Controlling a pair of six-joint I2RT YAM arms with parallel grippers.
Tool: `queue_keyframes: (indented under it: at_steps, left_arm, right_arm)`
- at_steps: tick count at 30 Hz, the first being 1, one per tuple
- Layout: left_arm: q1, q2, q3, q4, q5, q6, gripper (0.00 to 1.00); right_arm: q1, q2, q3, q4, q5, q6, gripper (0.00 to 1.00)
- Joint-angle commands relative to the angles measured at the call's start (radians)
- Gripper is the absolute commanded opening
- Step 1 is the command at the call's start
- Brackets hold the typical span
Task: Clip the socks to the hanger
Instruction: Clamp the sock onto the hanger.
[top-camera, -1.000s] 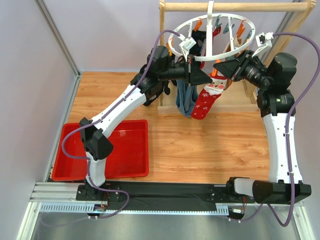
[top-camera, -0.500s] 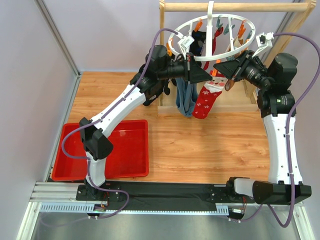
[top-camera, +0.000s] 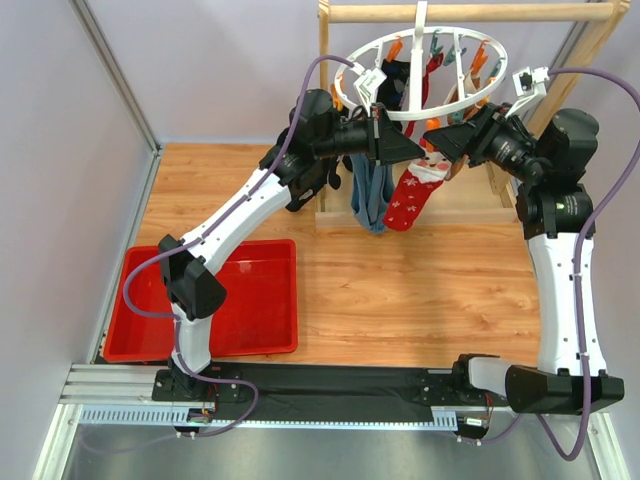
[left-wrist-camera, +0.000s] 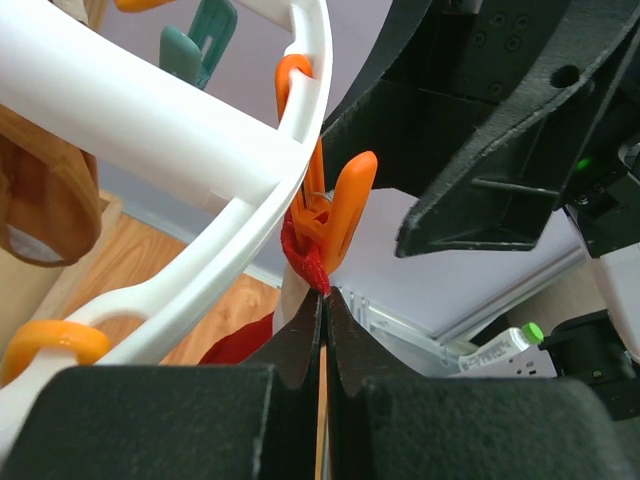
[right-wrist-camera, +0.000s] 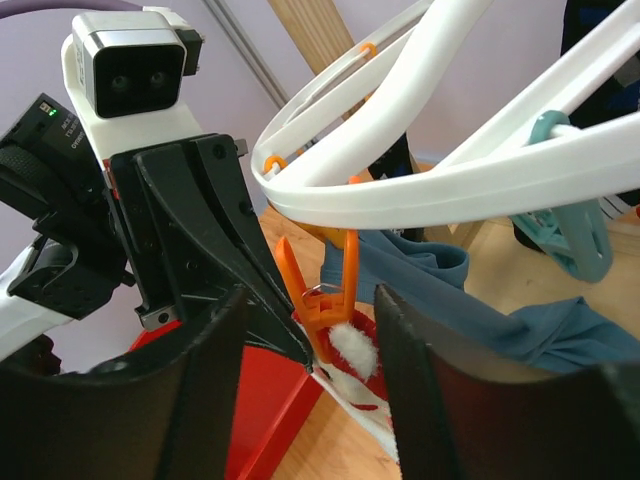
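The white ring hanger (top-camera: 420, 112) hangs from the wooden rack's top bar. My left gripper (top-camera: 412, 152) is shut on the top edge of the red Christmas sock (top-camera: 408, 197), right under an orange clip (left-wrist-camera: 338, 218) on the ring (left-wrist-camera: 180, 130). The clip's lower jaws sit on the sock's red cuff (left-wrist-camera: 303, 252). My right gripper (top-camera: 436, 136) is open, its fingers (right-wrist-camera: 205, 390) standing either side of that orange clip (right-wrist-camera: 325, 285) without touching it. The sock's white cuff (right-wrist-camera: 352, 350) hangs just below. A dark blue sock (top-camera: 372, 195) hangs beside it, and other dark socks are clipped at the ring's far side.
The pale wooden rack (top-camera: 325, 120) frames the hanger, with its base on the wood table. A red tray (top-camera: 215, 300) lies at the near left. Teal clips (right-wrist-camera: 570, 225) and other orange clips hang round the ring. A grey wall stands on the left.
Both grippers have stayed at about the same height, and the red sock hangs at about the same place. Its cuff still sits at the orange clip.
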Motion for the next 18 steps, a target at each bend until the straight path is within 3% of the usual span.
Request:
queue_keyframes:
  at_steps: [1, 7, 10, 12, 13, 15, 18]
  left_arm:
    - [0.005, 0.004, 0.049, 0.054, 0.008, -0.023, 0.00]
    - [0.009, 0.007, 0.051, 0.032, -0.015, -0.045, 0.00]
    - [0.009, -0.005, 0.034, 0.030, -0.041, -0.032, 0.21]
    - [0.008, -0.019, 0.014, 0.027, -0.074, -0.029, 0.37]
    - [0.009, -0.032, 0.006, 0.000, -0.090, -0.022, 0.56]
    - [0.009, -0.045, 0.006, -0.067, -0.118, 0.015, 0.75]
    - [0.008, -0.097, -0.055, -0.127, -0.147, 0.044, 0.87]
  right_arm:
    - [0.003, -0.029, 0.013, -0.020, -0.007, -0.010, 0.57]
    - [0.002, -0.031, 0.063, -0.123, 0.081, -0.065, 0.82]
    - [0.002, -0.042, 0.093, -0.193, 0.156, -0.104, 0.98]
    - [0.002, -0.048, 0.108, -0.250, 0.192, -0.125, 1.00]
    - [0.002, -0.052, 0.120, -0.270, 0.227, -0.134, 1.00]
    - [0.002, -0.058, 0.132, -0.339, 0.276, -0.165, 1.00]
    - [0.002, -0.089, 0.133, -0.426, 0.428, -0.188, 1.00]
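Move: The orange clip with the Christmas sock's red cuff in it is some 2 cm above the left hand's closed fingertips, about 1 cm farther out and 1 cm to the right. From the right hand it stands between the half-open fingers, about 1 cm ahead, 1 cm left and 1 cm up. The sock's middle is roughly 8 cm straight below the clip, the hanger rim about 4 cm above it and level sideways. The blue sock hangs some 9 cm left of the clip, 3 cm farther out and 13 cm lower. The Christmas sock's cuff, still pinched by the left fingers under the orange clip, is let go as they open from shut to nearly full, that hand easing about 2 cm forward and dipping at the end. The right fingers, already parted around the clip, spread fully; then the hand swings about 4 cm right, away from the clip, turning some 15 degrees clockwise and sinking slightly. ##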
